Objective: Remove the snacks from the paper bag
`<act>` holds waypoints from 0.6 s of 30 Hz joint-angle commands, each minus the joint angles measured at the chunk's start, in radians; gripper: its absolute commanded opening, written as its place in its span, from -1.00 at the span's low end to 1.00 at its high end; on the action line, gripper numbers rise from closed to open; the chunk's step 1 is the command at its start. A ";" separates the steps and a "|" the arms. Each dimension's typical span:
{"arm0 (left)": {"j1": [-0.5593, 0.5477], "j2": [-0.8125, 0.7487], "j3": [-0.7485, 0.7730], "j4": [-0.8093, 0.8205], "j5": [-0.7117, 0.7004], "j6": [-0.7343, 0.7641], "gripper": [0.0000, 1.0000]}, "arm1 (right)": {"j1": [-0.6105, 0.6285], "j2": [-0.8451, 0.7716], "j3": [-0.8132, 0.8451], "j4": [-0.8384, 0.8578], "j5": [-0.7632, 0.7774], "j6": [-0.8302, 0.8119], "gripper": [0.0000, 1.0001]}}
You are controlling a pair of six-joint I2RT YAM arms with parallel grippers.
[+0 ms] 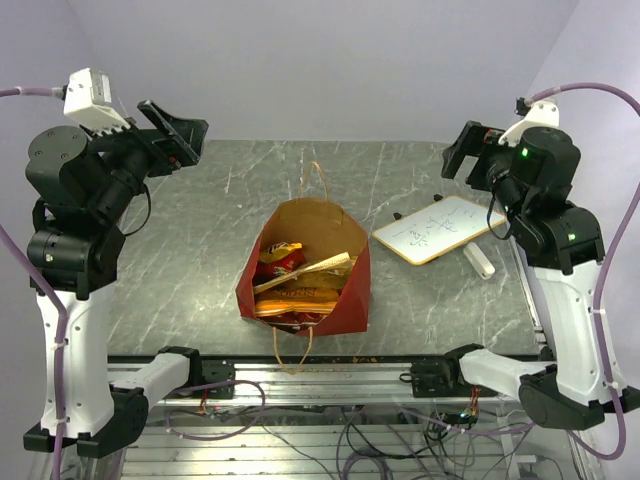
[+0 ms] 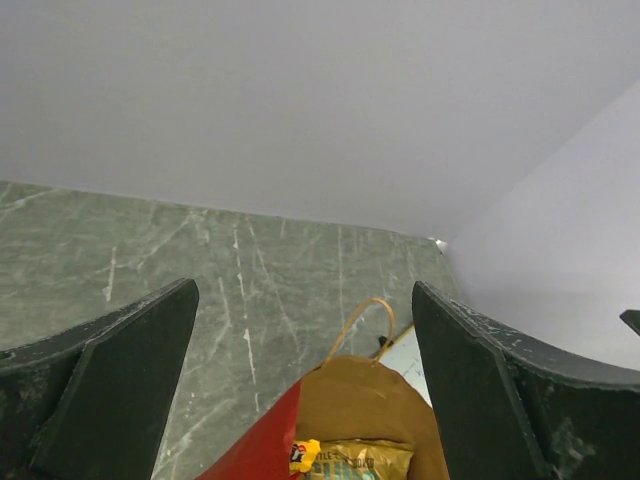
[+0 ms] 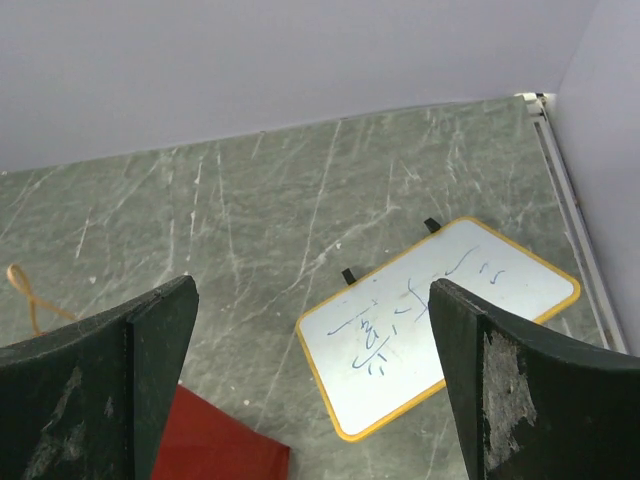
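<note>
The red paper bag with a brown inside lies open-mouthed in the middle of the grey marble table. Several snacks sit inside it: a red packet, orange and gold ones. In the left wrist view the bag shows with a gold packet in its mouth. My left gripper is open and empty, held high at the far left. My right gripper is open and empty, high at the far right. The right wrist view shows only a red corner and a handle of the bag.
A white board with a yellow frame and blue marks lies right of the bag, also in the right wrist view. A small white eraser lies beside it. The bag's handles stick out at both ends.
</note>
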 commanded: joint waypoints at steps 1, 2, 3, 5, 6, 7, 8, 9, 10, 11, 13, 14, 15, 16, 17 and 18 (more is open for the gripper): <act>-0.007 -0.009 0.013 -0.024 -0.131 -0.013 0.96 | -0.056 0.042 0.052 -0.017 -0.027 0.034 1.00; -0.007 -0.009 0.013 -0.028 -0.148 -0.016 0.96 | -0.070 0.058 0.063 -0.022 -0.033 0.038 1.00; -0.008 -0.009 0.013 -0.031 -0.163 -0.021 0.95 | -0.082 0.074 0.076 -0.028 -0.038 0.042 1.00; -0.008 -0.007 0.011 -0.038 -0.190 -0.032 0.94 | -0.103 0.107 0.103 -0.036 -0.048 0.045 1.00; -0.009 -0.007 0.009 -0.042 -0.200 -0.035 0.94 | -0.114 0.124 0.115 -0.037 -0.053 0.046 1.00; -0.009 -0.008 0.006 -0.047 -0.213 -0.039 0.93 | -0.121 0.134 0.121 -0.032 -0.059 0.046 1.00; -0.010 -0.009 0.004 -0.053 -0.225 -0.044 0.93 | -0.130 0.145 0.124 -0.022 -0.066 0.047 1.00; -0.010 -0.011 0.001 -0.058 -0.236 -0.050 0.93 | -0.137 0.156 0.126 -0.015 -0.071 0.049 1.00; -0.011 -0.013 -0.003 -0.061 -0.245 -0.055 0.93 | -0.144 0.168 0.129 -0.013 -0.075 0.051 1.00; -0.011 -0.015 -0.006 -0.065 -0.251 -0.059 0.93 | -0.150 0.181 0.135 -0.015 -0.082 0.055 1.00; -0.013 -0.018 -0.013 -0.078 -0.262 -0.070 0.93 | -0.160 0.208 0.150 -0.020 -0.107 0.058 1.00; -0.013 -0.020 -0.017 -0.086 -0.266 -0.077 0.93 | -0.164 0.219 0.154 -0.020 -0.123 0.062 1.00; -0.014 -0.022 -0.022 -0.092 -0.263 -0.081 0.93 | -0.168 0.227 0.153 -0.016 -0.138 0.072 1.00; -0.014 -0.024 -0.028 -0.099 -0.260 -0.086 0.93 | -0.173 0.228 0.150 -0.010 -0.160 0.084 1.00; -0.015 -0.024 -0.031 -0.106 -0.257 -0.090 0.93 | -0.184 0.230 0.142 0.002 -0.203 0.091 1.00; -0.015 -0.026 -0.035 -0.119 -0.255 -0.097 0.93 | -0.197 0.229 0.130 0.014 -0.264 0.096 1.00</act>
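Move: The snack-filled paper bag stands roughly 8 cm back and 19 cm to the right of the left hand, its middle some 40 cm below. From the right hand the bag is about 12 cm back, 27 cm to the left and 32 cm down. Under the right hand lies the whiteboard, about 4 cm ahead, 6 cm to its right and 44 cm below; the white eraser is some 6 cm back, 14 cm right, equally low. Forward goes the right hand, high over the whiteboard side, by about 6.5 cm, easing down in the later part and tipping slightly nose-down. Meanwhile the left hand swings leftwards about 3.5 cm, sinking a little and turning counter-clockwise, so its fingers end nearly straight ahead. Both grippers stay wide open and empty, well above the table. ##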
